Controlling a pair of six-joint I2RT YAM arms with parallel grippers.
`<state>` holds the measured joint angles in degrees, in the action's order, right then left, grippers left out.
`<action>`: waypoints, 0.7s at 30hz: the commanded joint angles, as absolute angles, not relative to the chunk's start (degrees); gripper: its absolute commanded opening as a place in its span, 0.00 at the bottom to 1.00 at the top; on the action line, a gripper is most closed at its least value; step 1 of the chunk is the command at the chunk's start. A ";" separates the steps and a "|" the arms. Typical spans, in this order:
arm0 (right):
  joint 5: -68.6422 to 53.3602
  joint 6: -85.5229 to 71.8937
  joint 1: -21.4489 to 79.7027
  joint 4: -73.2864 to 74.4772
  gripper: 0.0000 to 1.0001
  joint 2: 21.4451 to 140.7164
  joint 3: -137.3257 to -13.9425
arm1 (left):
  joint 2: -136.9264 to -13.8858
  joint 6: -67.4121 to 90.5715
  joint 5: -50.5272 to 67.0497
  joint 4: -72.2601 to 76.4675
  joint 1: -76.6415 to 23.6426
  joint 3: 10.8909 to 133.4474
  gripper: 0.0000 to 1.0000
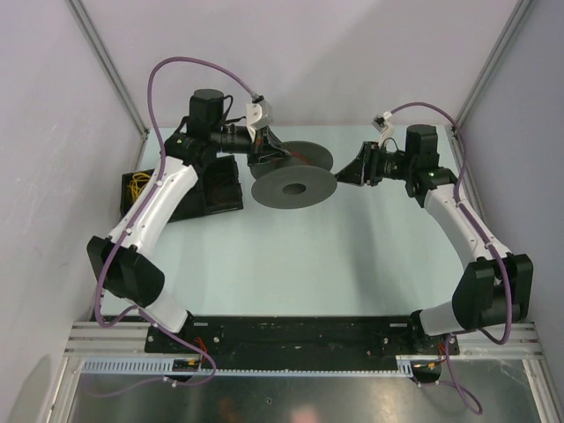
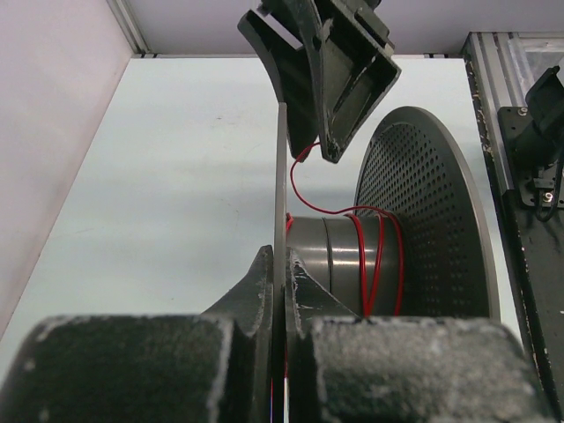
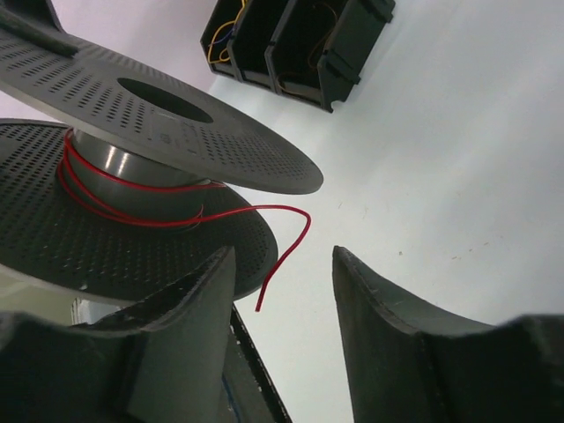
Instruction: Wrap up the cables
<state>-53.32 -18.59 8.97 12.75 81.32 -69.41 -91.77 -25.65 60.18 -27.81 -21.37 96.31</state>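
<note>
A dark grey spool (image 1: 273,190) is held tilted off the table at the back centre. My left gripper (image 1: 263,159) is shut on the edge of one perforated flange (image 2: 282,176), with a finger on each side. The cable (image 2: 362,256) is a thin red wire looped a few times round the hub. Its loose end (image 3: 292,212) curls off the spool and hangs between the fingers of my right gripper (image 3: 285,256). That gripper is open and neither finger touches the wire. From above, the right gripper (image 1: 345,174) sits just right of the spool.
A black divided bin (image 1: 220,189) stands left of the spool, behind my left arm. A second black box (image 1: 137,187) beside it holds yellow wires. An aluminium frame rail (image 2: 507,106) runs along the table's edge.
</note>
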 commanded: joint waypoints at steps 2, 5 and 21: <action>-52.12 -17.43 10.05 13.35 0.48 82.40 -70.31 | -88.79 -26.61 61.85 -25.38 -21.79 96.36 0.00; -51.82 -17.36 10.15 13.02 0.38 82.63 -70.32 | -89.01 -26.58 62.19 -25.38 -21.82 96.49 0.00; -51.92 -7.72 7.99 8.65 0.00 82.85 -68.39 | -98.79 10.73 57.07 -14.63 -18.10 111.22 0.00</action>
<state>-51.83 -11.00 8.67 13.58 83.53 -69.23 -97.78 -10.02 59.40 -25.52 -20.29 105.56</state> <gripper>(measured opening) 0.020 0.036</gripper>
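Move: The red cable's loose end hangs almost between the right hand's open fingers, about 1 cm left and 1 cm below, level ahead. The spool, its far flange held by the left hand, is centred some 9 cm left, 3 cm back and 4 cm higher than the right hand. From the left hand, the cable end lies about 12 cm right and 8 cm below, level ahead. Right fingers sink about 2 cm, pinching the red cable's end; left hand then lifts the held spool forward-up, tilting. ##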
